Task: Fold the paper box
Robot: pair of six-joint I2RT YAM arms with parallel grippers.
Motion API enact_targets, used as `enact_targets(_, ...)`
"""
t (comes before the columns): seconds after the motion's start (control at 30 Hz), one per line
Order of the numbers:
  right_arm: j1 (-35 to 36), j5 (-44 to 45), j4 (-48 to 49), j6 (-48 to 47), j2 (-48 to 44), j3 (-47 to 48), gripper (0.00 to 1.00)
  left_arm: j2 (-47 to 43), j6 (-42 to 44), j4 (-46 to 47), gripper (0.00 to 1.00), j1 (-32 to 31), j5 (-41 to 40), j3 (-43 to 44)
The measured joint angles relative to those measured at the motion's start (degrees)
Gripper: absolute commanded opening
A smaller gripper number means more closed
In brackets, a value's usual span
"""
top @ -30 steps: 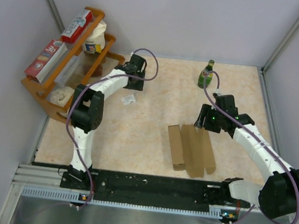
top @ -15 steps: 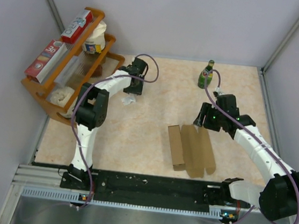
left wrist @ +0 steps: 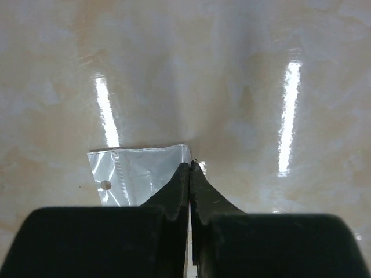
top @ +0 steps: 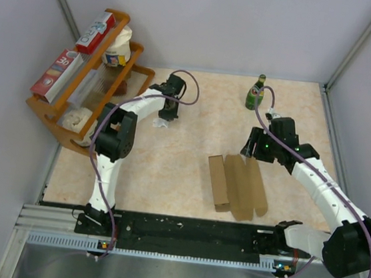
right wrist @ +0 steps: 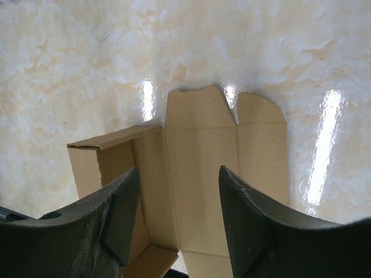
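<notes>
The paper box is plain brown cardboard and lies opened out on the table, right of centre, with its left side wall folded up. My right gripper is open and empty, hovering just above the box's far end. In the right wrist view the box shows between the spread fingers of the right gripper, its rounded flaps pointing away. My left gripper is shut at the far left-centre, far from the box. In the left wrist view the left gripper's tips meet at the corner of a small clear plastic bag.
A green bottle stands at the back, behind the right arm. A wooden rack with red-and-white cartons and a tub stands at the far left. The plastic bag lies beside the left gripper. Grey walls enclose the table.
My left arm has swung its wrist rightward and toward the plastic bag. The right arm and the box have hardly moved.
</notes>
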Motion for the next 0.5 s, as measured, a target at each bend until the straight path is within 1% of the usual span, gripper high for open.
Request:
enact_targets(0.17,-0.22,0.46,0.17,-0.46,-0.55,-0.33,0.56,-0.02,-0.79,0.46,0.00,-2.10,2.86,-0.02)
enact_targets(0.3,-1.46,1.03,0.09,-0.44,-1.27,-1.11,0.56,0.13,-2.14,1.11,0.00,-5.46,5.79,0.22)
enact_targets(0.5,-3.72,1.53,0.11,-0.17,-3.19,-2.56,0.56,3.50,-4.24,1.25,0.03,-12.70,10.29,6.69)
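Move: The open tray of the paper box, where the pinched plastic bag seems bound, lies about 25 cm back and 20 cm right of the left hand, at nearly its height. Its flat lid panel is some 26 cm back and 30 cm right; the green bottle stands about 10 cm ahead and 30 cm right, its middle some 9 cm higher. From the right hand, the tray is roughly 9 cm back, 9 cm left and 9 cm below. The small clear plastic bag, already pinched by its edge in the left hand's shut fingers, is swept right about 15 cm and slightly back towards the paper box, at first level and low over the table, speeding up and rising a touch at the end while the hand turns some 15 degrees clockwise. The right hand, open and empty, eases a couple of centimetres right. ##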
